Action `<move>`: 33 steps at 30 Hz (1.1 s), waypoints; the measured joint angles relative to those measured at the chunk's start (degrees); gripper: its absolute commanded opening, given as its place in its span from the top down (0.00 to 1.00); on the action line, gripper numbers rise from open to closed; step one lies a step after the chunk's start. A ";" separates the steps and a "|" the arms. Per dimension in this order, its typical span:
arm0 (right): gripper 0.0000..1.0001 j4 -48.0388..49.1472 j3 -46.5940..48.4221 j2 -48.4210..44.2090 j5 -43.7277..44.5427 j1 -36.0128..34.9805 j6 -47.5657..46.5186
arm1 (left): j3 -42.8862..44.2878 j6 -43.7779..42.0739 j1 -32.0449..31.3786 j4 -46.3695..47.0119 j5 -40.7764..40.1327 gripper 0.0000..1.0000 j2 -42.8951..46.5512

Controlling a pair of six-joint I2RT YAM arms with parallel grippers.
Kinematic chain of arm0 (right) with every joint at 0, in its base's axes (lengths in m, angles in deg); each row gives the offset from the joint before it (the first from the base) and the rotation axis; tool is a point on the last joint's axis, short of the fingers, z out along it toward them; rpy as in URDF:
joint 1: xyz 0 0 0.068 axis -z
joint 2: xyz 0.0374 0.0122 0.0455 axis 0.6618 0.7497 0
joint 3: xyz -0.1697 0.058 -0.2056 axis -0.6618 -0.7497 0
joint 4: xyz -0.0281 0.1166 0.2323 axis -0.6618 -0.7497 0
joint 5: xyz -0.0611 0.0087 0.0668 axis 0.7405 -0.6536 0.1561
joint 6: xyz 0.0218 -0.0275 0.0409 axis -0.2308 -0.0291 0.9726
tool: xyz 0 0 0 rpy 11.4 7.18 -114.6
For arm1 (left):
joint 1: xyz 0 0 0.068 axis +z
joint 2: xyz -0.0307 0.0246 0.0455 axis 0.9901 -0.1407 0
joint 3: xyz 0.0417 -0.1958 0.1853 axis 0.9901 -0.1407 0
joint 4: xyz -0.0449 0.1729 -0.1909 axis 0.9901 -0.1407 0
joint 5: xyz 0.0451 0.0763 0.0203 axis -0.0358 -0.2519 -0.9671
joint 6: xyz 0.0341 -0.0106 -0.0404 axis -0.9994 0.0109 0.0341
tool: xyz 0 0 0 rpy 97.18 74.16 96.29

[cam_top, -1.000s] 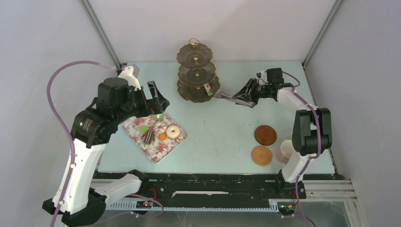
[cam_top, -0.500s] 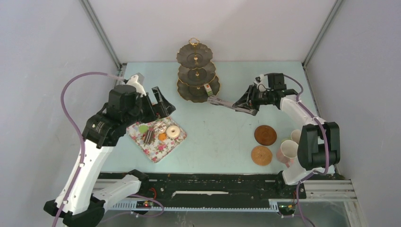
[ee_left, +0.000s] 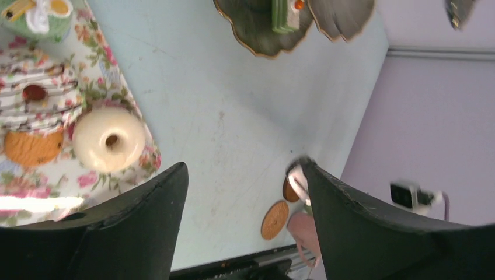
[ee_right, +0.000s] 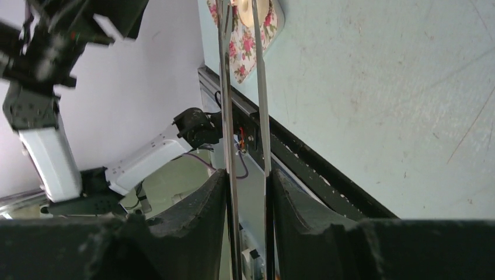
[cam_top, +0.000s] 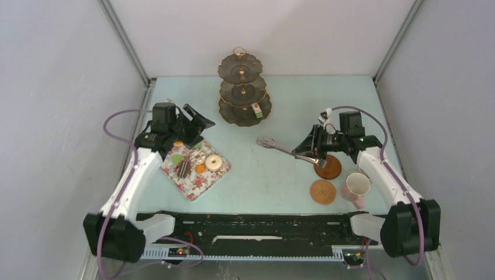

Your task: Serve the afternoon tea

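On the floral cloth (cam_top: 192, 181) lie small cakes: a white doughnut (cam_top: 213, 163), an orange piece (cam_top: 200, 169), a chocolate piece (cam_top: 184, 169) and a green piece (cam_top: 176, 158). A green-and-white cake (cam_top: 257, 109) rests on the bottom plate of the three-tier stand (cam_top: 244, 87). My left gripper (cam_top: 198, 125) hovers open and empty beside the cloth's far edge; its wrist view shows the white doughnut (ee_left: 108, 140) below its left finger. My right gripper (cam_top: 312, 153) is shut on the grey tongs (cam_top: 280, 146), above the dark coaster (cam_top: 330, 169). In its wrist view the tongs (ee_right: 260, 87) run between the fingers.
A lighter coaster (cam_top: 323, 192) and a pink cup (cam_top: 355, 186) sit at the near right, close to my right forearm. The black rail (cam_top: 262, 224) runs along the table's near edge. Grey walls close in on three sides.
My right gripper has pulled the tongs back from the stand toward the coasters. The left arm has dropped and drawn back toward the cloth's far edge, its jaws a little narrower.
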 measured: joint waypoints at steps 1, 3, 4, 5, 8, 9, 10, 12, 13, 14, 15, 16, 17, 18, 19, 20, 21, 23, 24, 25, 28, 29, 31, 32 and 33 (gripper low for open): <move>0.65 -0.04 -0.94 -1.53 -0.09 0.28 0.02 | 0.02 0.57 0.35 1.73 0.28 0.22 -2.64; 0.65 -0.42 -2.69 -4.42 -0.46 1.25 0.07 | 1.09 0.98 0.72 4.59 0.63 0.26 -8.63; 0.65 -0.61 -3.28 -5.35 -0.55 1.75 0.07 | 2.03 0.98 0.81 5.77 0.74 0.28 -11.93; 0.65 -1.01 -3.89 -6.38 -0.72 2.56 0.04 | 3.34 0.96 0.90 7.08 0.90 0.29 -15.63; 0.65 -2.82 -4.55 -8.31 -1.05 5.11 -0.24 | 7.23 0.94 1.31 9.64 1.09 0.34 -24.37; 0.65 -3.34 -4.57 -8.83 -1.31 6.10 -0.50 | 8.79 0.90 1.53 10.51 1.11 0.36 -27.21; 0.65 -3.65 -4.57 -9.18 -1.44 6.91 -0.66 | 10.25 0.96 1.77 11.04 1.18 0.38 -29.70; 0.66 -4.85 -4.57 -10.01 -1.92 9.35 -1.25 | 13.99 0.90 2.38 11.98 1.27 0.40 -35.06; 0.66 -5.33 -4.57 -10.27 -1.99 10.19 -1.51 | 15.89 0.90 2.73 12.44 1.14 0.41 -37.64; 0.66 -5.99 -4.57 -10.54 -2.10 11.39 -1.79 | 17.49 0.92 3.02 12.63 1.01 0.42 -39.63; 0.66 -6.58 -4.57 -10.73 -2.14 12.44 -2.05 | 18.95 0.92 3.34 13.05 0.92 0.43 -41.57; 0.66 -7.10 -4.57 -10.86 -2.12 13.33 -2.27 | 20.22 0.94 3.67 13.42 0.81 0.43 -43.25; 0.66 -7.56 -4.57 -10.91 -2.12 13.99 -2.56 | 21.42 0.94 3.98 13.66 0.79 0.43 -44.76; 0.66 -7.98 -4.57 -10.95 -2.12 14.38 -2.64 | 22.49 0.94 4.22 13.84 0.72 0.44 -46.18; 0.66 -8.41 -4.57 -10.95 -2.12 14.71 -2.78 | 23.63 0.94 4.42 13.94 0.68 0.44 -47.47; 0.66 -8.81 -4.57 -10.95 -2.14 15.06 -2.93 | 24.96 0.96 4.61 13.99 0.70 0.45 -48.85; 0.66 -9.14 -4.57 -10.95 -2.14 15.28 -3.06 | 26.51 0.94 4.72 14.16 0.79 0.46 -50.49; 0.66 -9.97 -4.57 -10.91 -2.14 15.82 -3.58 | 28.96 0.96 4.83 14.73 0.94 0.47 -53.18; 0.67 -10.40 -4.52 -10.86 -2.10 16.11 -3.82 | 29.79 1.01 4.83 15.04 1.05 0.47 -54.27; 0.66 -10.82 -4.46 -10.75 -2.08 16.37 -4.09 | 30.25 1.14 4.83 15.37 1.14 0.47 -55.08; 0.67 -11.80 -4.17 -10.47 -2.03 16.79 -4.46 | 30.49 1.99 4.83 16.52 1.53 0.50 -56.76; 0.67 -12.02 -4.15 -10.45 -2.01 16.92 -4.52 | 30.49 2.45 4.83 16.81 1.77 0.50 -57.24; 0.67 -12.39 -4.15 -10.45 -1.84 17.09 -4.57 | 30.49 3.08 4.83 17.33 2.10 0.50 -57.96; 0.67 -12.50 -4.15 -10.45 -1.84 17.22 -4.57 | 30.49 3.48 4.83 17.64 2.32 0.50 -58.27; 0.67 -12.59 -4.15 -10.45 -1.81 17.29 -4.57 | 30.47 3.91 4.83 18.01 2.38 0.51 -58.58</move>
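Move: The stand's bottom plate has its middle about 27 cm ahead of my left hand, 12 cm to the right and 18 cm down; the green cake slice on it is some 24 cm ahead, 17 cm right. The ring donut lies about 8 cm ahead, 2 cm right, and the floral tray's middle 7 cm ahead, 4 cm left, both far below. From my right hand, holding the tongs, the plate is roughly 33 cm ahead and 18 cm left. I send my empty left hand forward about 23 cm past the tray and down some 14 cm, bringing it in close beside the left rim of the stand's bottom plate. Its fingers tip about 10 degrees further down and narrow to half open. Meanwhile my right hand keeps its grip on the tongs and carries them about 7 cm to the right, away from the stand, turning a little clockwise. ##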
